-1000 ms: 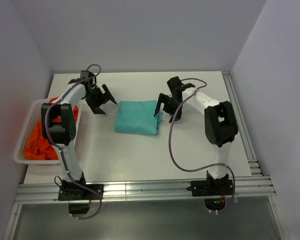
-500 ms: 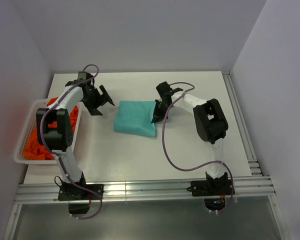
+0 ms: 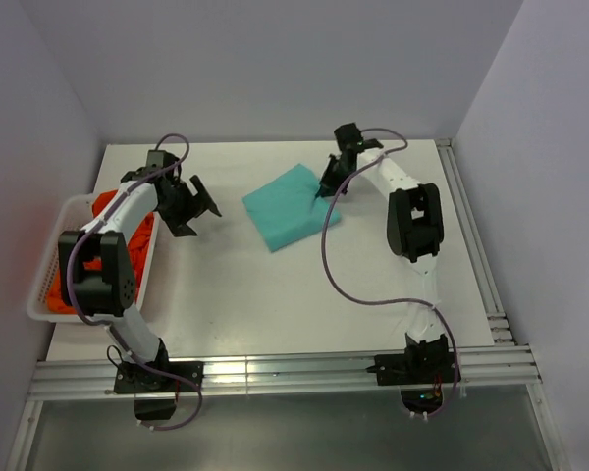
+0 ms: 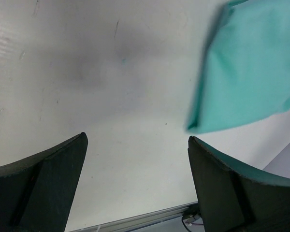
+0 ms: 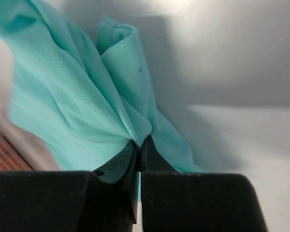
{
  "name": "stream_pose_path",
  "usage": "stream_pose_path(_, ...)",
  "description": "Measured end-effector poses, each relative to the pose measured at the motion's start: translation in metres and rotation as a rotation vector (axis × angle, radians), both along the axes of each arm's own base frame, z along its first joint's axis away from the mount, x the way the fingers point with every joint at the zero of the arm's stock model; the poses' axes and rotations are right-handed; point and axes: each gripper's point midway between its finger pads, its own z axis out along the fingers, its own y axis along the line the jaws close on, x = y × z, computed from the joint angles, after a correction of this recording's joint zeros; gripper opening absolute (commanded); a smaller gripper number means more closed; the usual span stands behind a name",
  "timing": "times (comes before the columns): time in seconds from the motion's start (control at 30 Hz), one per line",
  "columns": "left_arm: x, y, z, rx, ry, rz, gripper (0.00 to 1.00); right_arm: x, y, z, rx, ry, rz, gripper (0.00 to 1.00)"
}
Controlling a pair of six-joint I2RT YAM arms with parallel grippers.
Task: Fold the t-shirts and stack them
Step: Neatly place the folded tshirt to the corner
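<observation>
A folded teal-green t-shirt [image 3: 290, 206] lies turned at an angle on the white table, toward the back middle. My right gripper [image 3: 326, 186] is shut on its right edge; in the right wrist view the cloth [image 5: 87, 96] bunches up where the jaws [image 5: 140, 142] pinch it. My left gripper [image 3: 198, 211] stands open over bare table to the left of the shirt, nothing between its fingers [image 4: 48, 179]; the teal shirt [image 4: 251, 72] shows at that view's upper right. Orange-red t-shirts [image 3: 74, 270] lie heaped in the basket at the left.
A white slatted basket [image 3: 41, 294] sits at the table's left edge, under the left arm. Metal rails [image 3: 275, 373] run along the near edge and down the right side [image 3: 476, 245]. Walls close in behind and to both sides.
My right gripper has shut on the teal shirt's right edge and pulled it back and to the right, turning the shirt. The left gripper has drifted slightly left, still open.
</observation>
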Motion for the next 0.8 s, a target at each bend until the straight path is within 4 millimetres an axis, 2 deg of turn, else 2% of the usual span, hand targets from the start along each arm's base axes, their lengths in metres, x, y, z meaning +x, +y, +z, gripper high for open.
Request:
stream_pose_path(0.07, -0.006, 0.001, 0.004, 0.003, -0.012, 0.004, 0.91, 0.040, -0.025, 0.010, 0.005, -0.046, -0.065, 0.00)
stream_pose_path(0.17, -0.014, 0.003, 0.006, 0.012, -0.017, 0.009, 0.91, 0.101, -0.078, 0.024, 0.005, -0.137, -0.180, 0.00)
stream_pose_path(0.23, -0.019, 0.004, 0.007, 0.014, -0.018, 0.009, 0.91, 0.123, -0.118, 0.027, 0.006, -0.168, -0.259, 0.00)
stream_pose_path(0.3, -0.022, 0.004, 0.008, 0.019, -0.021, 0.008, 0.91, 0.132, -0.164, 0.026, 0.010, -0.167, -0.354, 0.00)
stream_pose_path(0.37, -0.025, 0.003, 0.008, 0.026, -0.021, 0.007, 0.91, 0.134, -0.209, 0.023, 0.013, -0.154, -0.449, 0.00)
stream_pose_path(0.47, -0.027, 0.005, 0.008, 0.037, -0.018, 0.009, 0.91, 0.131, -0.267, 0.020, 0.004, -0.144, -0.559, 0.00)
stream_pose_path(0.57, -0.027, 0.006, 0.010, 0.042, -0.024, 0.011, 0.91, 0.121, -0.309, 0.009, -0.020, -0.127, -0.640, 0.00)
stream_pose_path(0.63, -0.027, 0.006, 0.011, 0.043, -0.028, 0.013, 0.91, 0.101, -0.321, -0.007, -0.050, -0.080, -0.670, 0.00)
stream_pose_path(0.7, -0.028, 0.006, 0.012, 0.040, -0.029, 0.018, 0.91, 0.076, -0.320, -0.024, -0.077, -0.019, -0.686, 0.00)
stream_pose_path(0.73, -0.028, 0.005, 0.012, 0.038, -0.030, 0.022, 0.91, 0.064, -0.317, -0.028, -0.078, 0.011, -0.699, 0.00)
stream_pose_path(0.8, -0.032, 0.004, 0.011, 0.037, -0.027, 0.022, 0.91, 0.049, -0.319, -0.024, -0.103, 0.017, -0.722, 0.00)
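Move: My right hand already has the teal t-shirt pinched at its right end; the middle of the folded shirt lies about 9 cm to the left, 4 cm back and 3 cm below it. The table's far right corner, where the shirt is to go, is roughly 33 cm to my right hand's right, 14 cm ahead and 4 cm lower. From my open left hand that corner is some 67 cm right, 20 cm ahead and 9 cm down. Keeping the shirt pinched, I swing my right hand fast to the right, some 32 cm across the far side of the table. It first reaches about 13 cm forward and rises a little, then over by the right edge draws back about 8 cm while dropping some 5 cm. The wrist turns about 40 degrees clockwise on the way, and my empty left hand eases back 3 cm, still open. ##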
